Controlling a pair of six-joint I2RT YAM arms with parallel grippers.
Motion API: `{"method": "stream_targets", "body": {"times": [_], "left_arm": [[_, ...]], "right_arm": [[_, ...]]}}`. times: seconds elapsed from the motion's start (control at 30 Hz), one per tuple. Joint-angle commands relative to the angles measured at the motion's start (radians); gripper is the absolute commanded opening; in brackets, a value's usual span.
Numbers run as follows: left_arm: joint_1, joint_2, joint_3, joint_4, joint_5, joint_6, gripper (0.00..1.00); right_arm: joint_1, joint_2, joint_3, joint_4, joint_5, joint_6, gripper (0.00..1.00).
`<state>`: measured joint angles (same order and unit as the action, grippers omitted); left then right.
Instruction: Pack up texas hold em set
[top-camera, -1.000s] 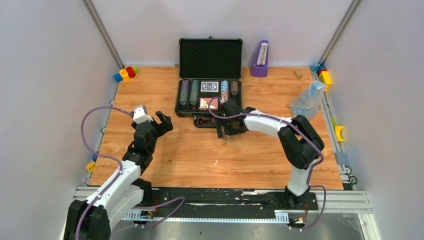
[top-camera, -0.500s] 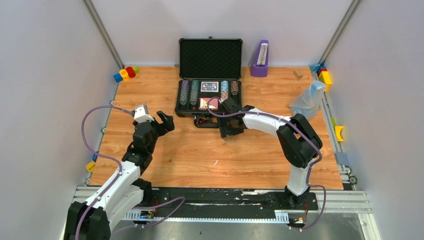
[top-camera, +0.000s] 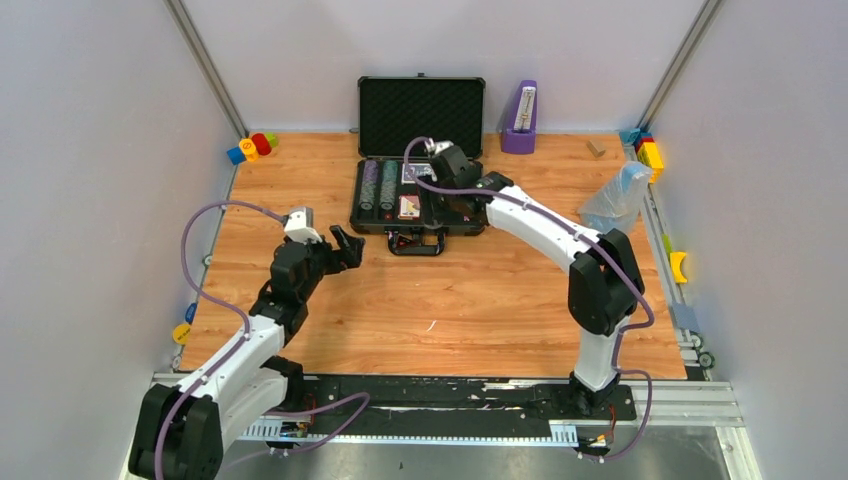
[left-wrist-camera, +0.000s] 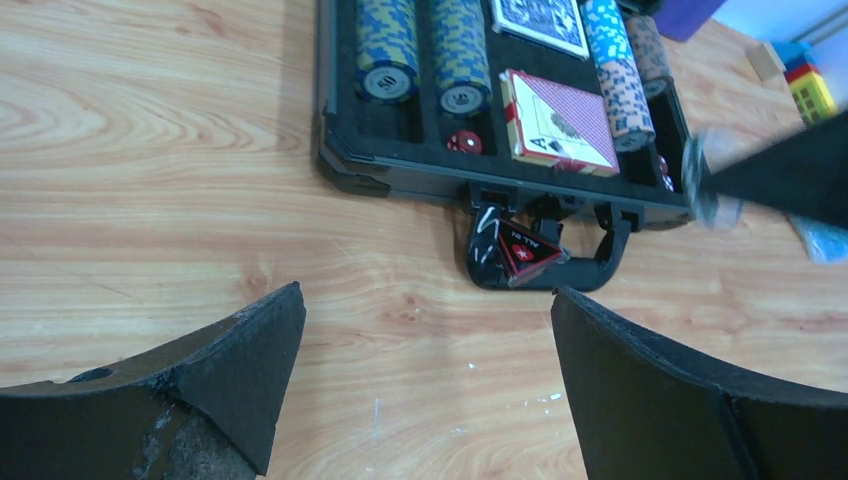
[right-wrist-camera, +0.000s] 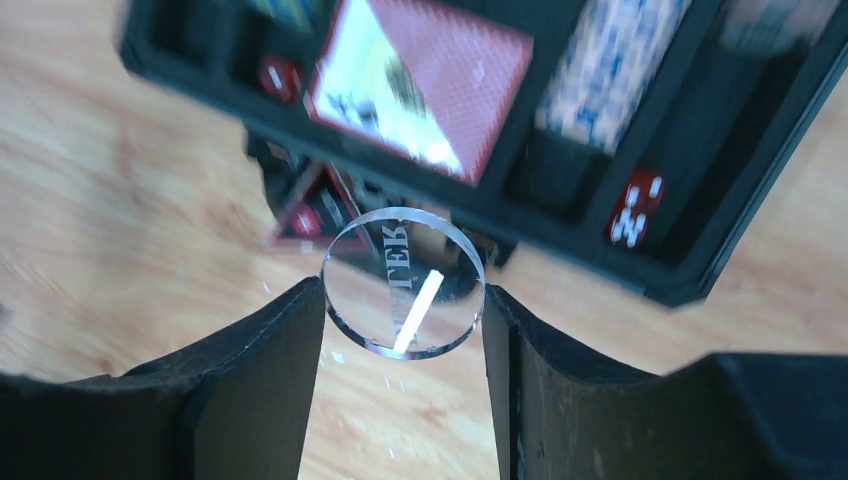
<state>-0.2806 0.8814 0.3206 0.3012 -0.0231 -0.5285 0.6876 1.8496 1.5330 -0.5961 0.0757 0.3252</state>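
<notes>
The black briefcase (top-camera: 356, 215) lies open at the back of the table, its foam lid (top-camera: 421, 116) upright. Rows of poker chips (top-camera: 370, 185) and a red card deck (top-camera: 409, 207) sit in its tray (left-wrist-camera: 400, 175). My right gripper (right-wrist-camera: 403, 300) is shut on a clear round dealer disc (right-wrist-camera: 403, 283), holding it by its edge over the case's front rim and handle (left-wrist-camera: 590, 270). Left of the case and nearer to me, my left gripper (top-camera: 345, 250) hangs open over bare wood (left-wrist-camera: 425, 340), nothing between its fingers.
A purple metronome (top-camera: 519, 118) stands right of the lid. A clear plastic bag (top-camera: 615, 198) lies at the right edge. Coloured toys (top-camera: 250, 147) and blocks (top-camera: 648, 150) sit in the back corners. A black-and-red triangular tag (left-wrist-camera: 525, 248) lies inside the handle.
My right gripper closed on the clear disc in front of the case and carried it up and back to the case's front edge. My left arm edged right.
</notes>
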Motion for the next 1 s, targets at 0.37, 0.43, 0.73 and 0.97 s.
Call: {"method": "stream_targets", "body": {"times": [0.37,0.43,0.73,0.97], "left_arm": [[0.003,0.022,0.016,0.078,0.082,0.030,1.00],[0.003,0.022,0.018,0.080,0.084,0.030,1.00],[0.003,0.024,0.017,0.082,0.092,0.033,1.00],[0.003,0.029,0.013,0.091,0.102,0.035,1.00]], "right_arm": [[-0.078,0.337,0.592,0.013,0.087,-0.106,0.43],[-0.084,0.359,0.617,0.011,0.050,-0.128,0.82],[-0.084,0.174,0.440,0.015,-0.044,-0.149,1.00],[-0.077,-0.048,0.143,0.039,-0.115,-0.139,0.98]]}}
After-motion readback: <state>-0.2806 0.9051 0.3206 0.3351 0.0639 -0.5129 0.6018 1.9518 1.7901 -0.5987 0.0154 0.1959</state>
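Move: My right hand already holds the clear dealer button. The open middle of the case, between the two card decks, lies about 13 cm ahead, 2 cm left and 6 cm lower. At much the same level, the red card deck is about 9 cm ahead and 3 cm left, the blue deck 18 cm ahead and 2 cm left, and the blue-and-pink chip row 13 cm ahead and 5 cm right. From my left hand, that gap is some 18 cm ahead, 14 cm right and 7 cm lower. With the button still pinched, my right hand swings quickly forward about 13 cm and slightly left over the red deck, first rising about 6 cm, then dipping about 3 cm, with the fingers tipping up some 13 degrees. Over the gap between the decks I open fully and let go of the button, then draw back about 6 cm and a little right, rising slightly. ##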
